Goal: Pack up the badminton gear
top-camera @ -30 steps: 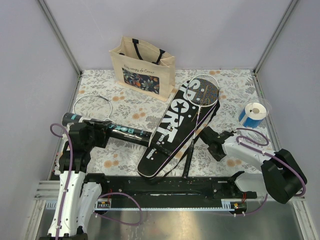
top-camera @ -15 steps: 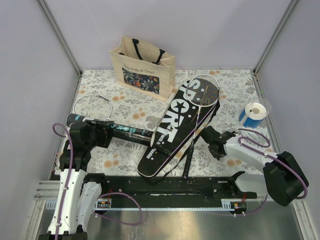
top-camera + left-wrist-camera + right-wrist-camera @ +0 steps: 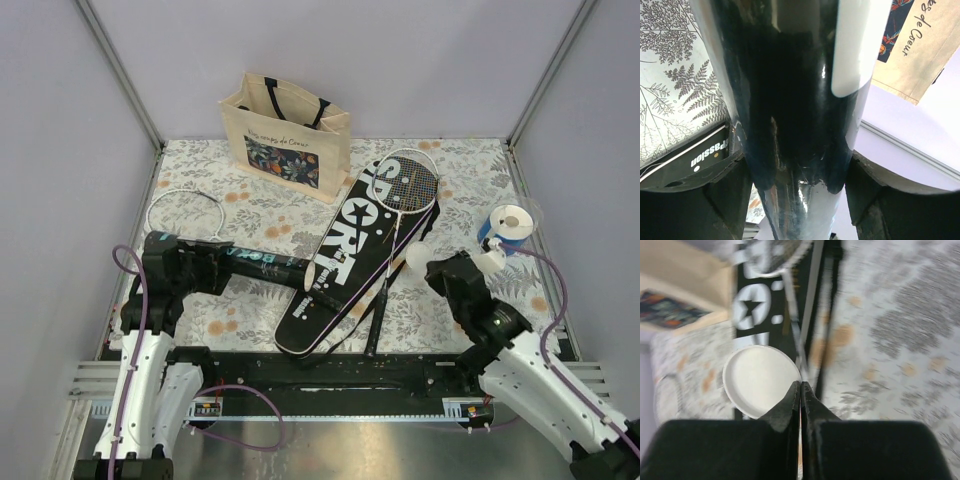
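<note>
My left gripper (image 3: 205, 268) is shut on the long black tube (image 3: 255, 264), which lies across the table's left side; in the left wrist view the tube (image 3: 795, 100) fills the gap between the fingers (image 3: 727, 187). My right gripper (image 3: 430, 262) hangs above the table just right of the black "SPORT" cover (image 3: 345, 250). It is shut on the rim of a round white lid (image 3: 757, 380). One racket (image 3: 408, 182) lies on the cover. A second racket's head (image 3: 185, 212) shows behind the tube.
A beige floral tote bag (image 3: 285, 125) stands at the back. A blue-and-white roll (image 3: 508, 228) sits at the right edge, close behind the right arm. Pale grey walls enclose the table on three sides.
The right gripper shut on the white lid and rose from the table beside the cover, its arm swinging forward. The left gripper moved the tube slightly to the right.
</note>
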Tool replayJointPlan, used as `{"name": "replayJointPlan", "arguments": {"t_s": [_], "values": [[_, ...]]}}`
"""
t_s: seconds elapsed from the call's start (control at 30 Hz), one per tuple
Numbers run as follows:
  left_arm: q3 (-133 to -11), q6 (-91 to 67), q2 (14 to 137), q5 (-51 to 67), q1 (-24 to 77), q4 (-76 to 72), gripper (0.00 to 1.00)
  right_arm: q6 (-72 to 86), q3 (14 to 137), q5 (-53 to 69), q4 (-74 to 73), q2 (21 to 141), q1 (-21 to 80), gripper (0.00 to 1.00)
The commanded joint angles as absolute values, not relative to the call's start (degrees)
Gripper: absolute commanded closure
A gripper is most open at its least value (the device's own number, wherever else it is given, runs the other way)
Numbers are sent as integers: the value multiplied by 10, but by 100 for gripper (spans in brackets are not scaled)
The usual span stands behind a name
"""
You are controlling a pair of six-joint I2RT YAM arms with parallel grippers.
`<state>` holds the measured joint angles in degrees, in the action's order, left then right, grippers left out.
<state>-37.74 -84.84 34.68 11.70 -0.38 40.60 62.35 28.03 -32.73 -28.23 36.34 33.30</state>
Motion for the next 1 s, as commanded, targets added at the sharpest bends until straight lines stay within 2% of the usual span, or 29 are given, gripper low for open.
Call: {"name": "replayJointPlan", "arguments": {"t_s": [0.0, 0.1, 0.23, 0.4, 0.53, 0.67, 0.97], "values": [[-379, -873, 348, 137, -4, 359, 80, 402, 246, -181, -76, 259, 331, 100], [-386, -875, 362, 149, -3, 361, 81, 425, 207, -109, 14, 222, 330, 100], [-397, -873, 381, 168, -4, 369, 82, 449, 185, 22, 129, 243, 331, 100], [-394, -874, 388, 174, -4, 368, 82, 472, 178, 194, 321, 339, 332, 100], [-380, -887, 391, 186, -4, 356, 82, 488, 183, 261, 429, 425, 344, 100], [-379, -889, 396, 193, -4, 354, 83, 456, 213, 273, 441, 483, 380, 100], [-379, -903, 400, 201, -4, 350, 83, 403, 251, 194, 447, 549, 453, 100]]}}
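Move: The right hand pinches the white lid by its rim. The tube's open mouth lies about 28 cm to its left, 5 cm back and some 9 cm higher. The right racket's handle is on the table 11 cm left, 8 back and 12 below; the racket bag is 19 left, 12 ahead, equally low. From the left hand, gripping the tube, the lid is about 45 cm right, 3 ahead and 5 lower. Leftward and up swings the right hand, over the right racket towards the tube's mouth, some 21 cm across, with most of the 12 cm climb early and a drift of 6 cm back. Its wrist yaws about 70 degrees counter-clockwise and tips up, fingers still shut on the lid. The left hand keeps its grip on the tube, easing slightly right and down while rolling the mouth end up a little. ##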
